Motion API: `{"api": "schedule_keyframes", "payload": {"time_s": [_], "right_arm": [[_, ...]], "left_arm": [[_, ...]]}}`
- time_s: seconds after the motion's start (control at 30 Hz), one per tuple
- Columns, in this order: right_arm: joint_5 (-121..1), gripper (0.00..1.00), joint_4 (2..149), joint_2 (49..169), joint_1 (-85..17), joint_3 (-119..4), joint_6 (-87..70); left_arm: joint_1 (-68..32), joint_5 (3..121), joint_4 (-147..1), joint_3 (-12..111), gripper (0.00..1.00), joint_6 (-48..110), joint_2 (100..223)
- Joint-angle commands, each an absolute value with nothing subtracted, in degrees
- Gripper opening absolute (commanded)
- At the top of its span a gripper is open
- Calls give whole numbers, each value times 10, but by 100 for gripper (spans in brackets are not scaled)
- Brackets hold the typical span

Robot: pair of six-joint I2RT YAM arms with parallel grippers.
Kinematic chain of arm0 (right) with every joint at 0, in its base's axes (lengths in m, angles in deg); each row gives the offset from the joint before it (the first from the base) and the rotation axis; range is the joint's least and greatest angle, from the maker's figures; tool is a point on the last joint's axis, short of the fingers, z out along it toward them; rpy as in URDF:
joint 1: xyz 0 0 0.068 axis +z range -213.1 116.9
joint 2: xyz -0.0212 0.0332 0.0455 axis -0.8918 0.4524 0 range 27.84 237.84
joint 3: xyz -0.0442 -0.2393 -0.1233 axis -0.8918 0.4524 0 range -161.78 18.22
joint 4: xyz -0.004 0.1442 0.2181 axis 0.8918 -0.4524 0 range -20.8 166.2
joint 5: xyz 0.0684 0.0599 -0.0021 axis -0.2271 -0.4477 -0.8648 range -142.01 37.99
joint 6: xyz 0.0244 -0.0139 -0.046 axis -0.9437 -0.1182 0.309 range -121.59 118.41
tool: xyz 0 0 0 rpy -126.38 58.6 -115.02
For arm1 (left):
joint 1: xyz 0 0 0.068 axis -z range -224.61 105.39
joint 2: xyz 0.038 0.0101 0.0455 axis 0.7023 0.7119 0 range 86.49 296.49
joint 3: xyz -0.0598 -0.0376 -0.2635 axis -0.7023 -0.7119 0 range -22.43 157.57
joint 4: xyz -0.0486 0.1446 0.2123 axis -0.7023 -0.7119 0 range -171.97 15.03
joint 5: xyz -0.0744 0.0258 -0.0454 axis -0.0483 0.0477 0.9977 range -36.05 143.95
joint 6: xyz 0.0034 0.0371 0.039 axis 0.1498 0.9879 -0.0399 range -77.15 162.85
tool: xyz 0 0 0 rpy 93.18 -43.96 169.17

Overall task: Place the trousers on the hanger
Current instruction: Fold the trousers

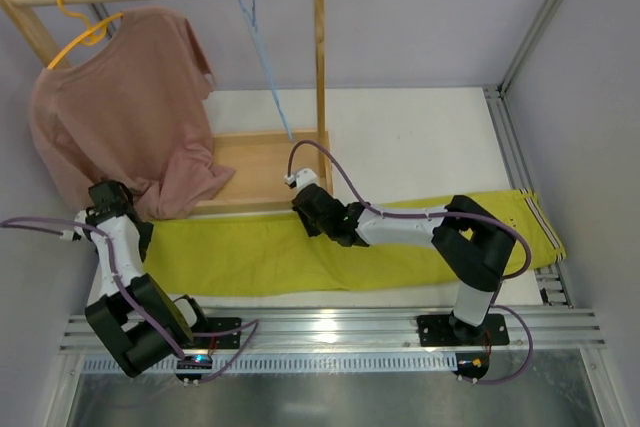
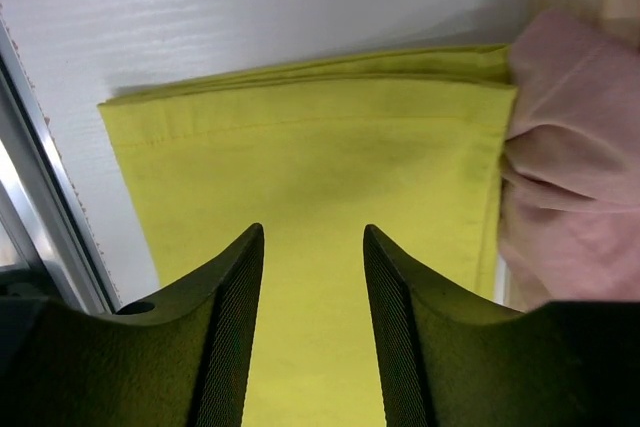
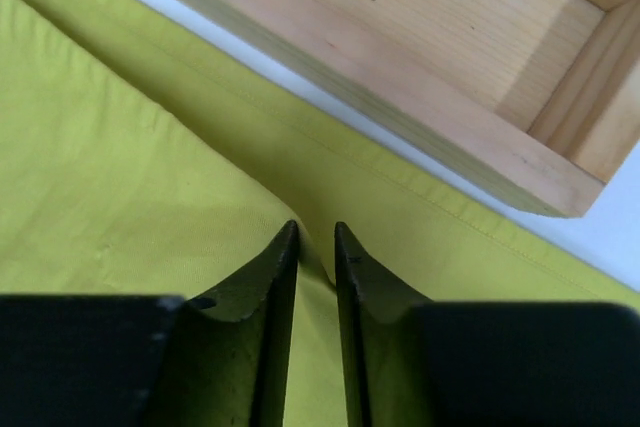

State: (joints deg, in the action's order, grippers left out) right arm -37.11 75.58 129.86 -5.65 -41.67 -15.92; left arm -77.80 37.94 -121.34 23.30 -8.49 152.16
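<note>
The yellow-green trousers (image 1: 250, 257) lie flat across the table, waistband at the right. The light-blue hanger (image 1: 265, 62) hangs empty from the wooden rail. My right gripper (image 1: 305, 212) is down on the trousers' far edge by the rack base. In the right wrist view its jaws (image 3: 316, 232) are nearly closed on a raised fold of the cloth (image 3: 120, 177). My left gripper (image 1: 140, 232) is open just above the leg end (image 2: 300, 147), with cloth showing between its fingers (image 2: 240, 287).
A dusty-pink T-shirt (image 1: 130, 117) on a yellow hanger (image 1: 85, 27) drapes onto the trousers' left end and shows in the left wrist view (image 2: 580, 147). The wooden rack has a tray base (image 1: 250, 162), also in the right wrist view (image 3: 420, 47), and an upright post (image 1: 320, 57). Metal rails run along the near edge.
</note>
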Motion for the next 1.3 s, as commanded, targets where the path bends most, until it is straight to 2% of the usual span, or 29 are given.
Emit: {"api": "schedule_keyframes", "payload": {"time_s": [0.0,0.03,0.13,0.33,0.43,0.5,0.57,0.6,0.63,0.73,0.87,0.97,1.1,1.17,1.27], "right_arm": [[-307,25,739,1276,-57,-433,-192],[-303,32,726,1259,-57,-428,-209],[-308,40,702,1231,-58,-403,-232],[-300,40,618,1147,-59,-346,-347],[-263,40,525,1104,-76,-352,-465],[-248,36,463,1087,-90,-366,-562],[-201,32,351,1083,-110,-403,-635],[-184,29,308,1082,-119,-419,-722],[-172,29,221,1088,-140,-453,-757],[-181,31,105,1117,-192,-508,-824],[-250,36,78,1156,-296,-561,-824],[-290,38,81,1187,-342,-574,-831],[-344,39,59,1253,-380,-605,-836],[-353,39,45,1298,-388,-636,-836],[-384,40,47,1329,-395,-656,-828]], "left_arm": [[-782,376,-1210,209,45,-129,1530],[-782,376,-1207,204,43,-135,1542],[-782,384,-1201,197,39,-146,1576],[-783,372,-1204,201,34,-161,1632],[-782,354,-1205,207,34,-161,1649],[-783,350,-1205,212,34,-159,1666],[-783,344,-1208,218,34,-154,1680],[-784,344,-1207,220,34,-151,1683],[-784,340,-1205,219,34,-150,1683],[-785,337,-1198,216,34,-145,1684],[-791,347,-1194,214,34,-143,1688],[-799,357,-1192,213,26,-143,1693],[-815,379,-1177,200,5,-141,1702],[-820,383,-1172,201,1,-137,1713],[-828,386,-1171,205,0,-133,1723]]}}
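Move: The left hand's next hold, the trousers' top layer just inside their left end, lies some 7 cm below it, 2 cm back and 1 cm right; the shirt's hem is about 11 cm ahead, 5 cm right and 3 cm down. The right hand is at the fold it has been laying; its next stretch of fold edge lies roughly 25 cm right, 2 cm ahead and 3 cm lower. From it, the wooden tray's middle is 14 cm ahead and 10 cm left, the post's foot 11 cm ahead and 5 cm right. The right hand opens further and lets go of the folded edge, draws back a little as it rises, then sweeps about 25 cm to the right over the trousers, turning some 90 degrees clockwise, and sinks with fingers open towards the next stretch of fold. Meanwhile the left hand drops about 7 cm and slightly back onto the trousers' left end, pauses there with its fingers part open, then shuts them to pinch the top layer. ##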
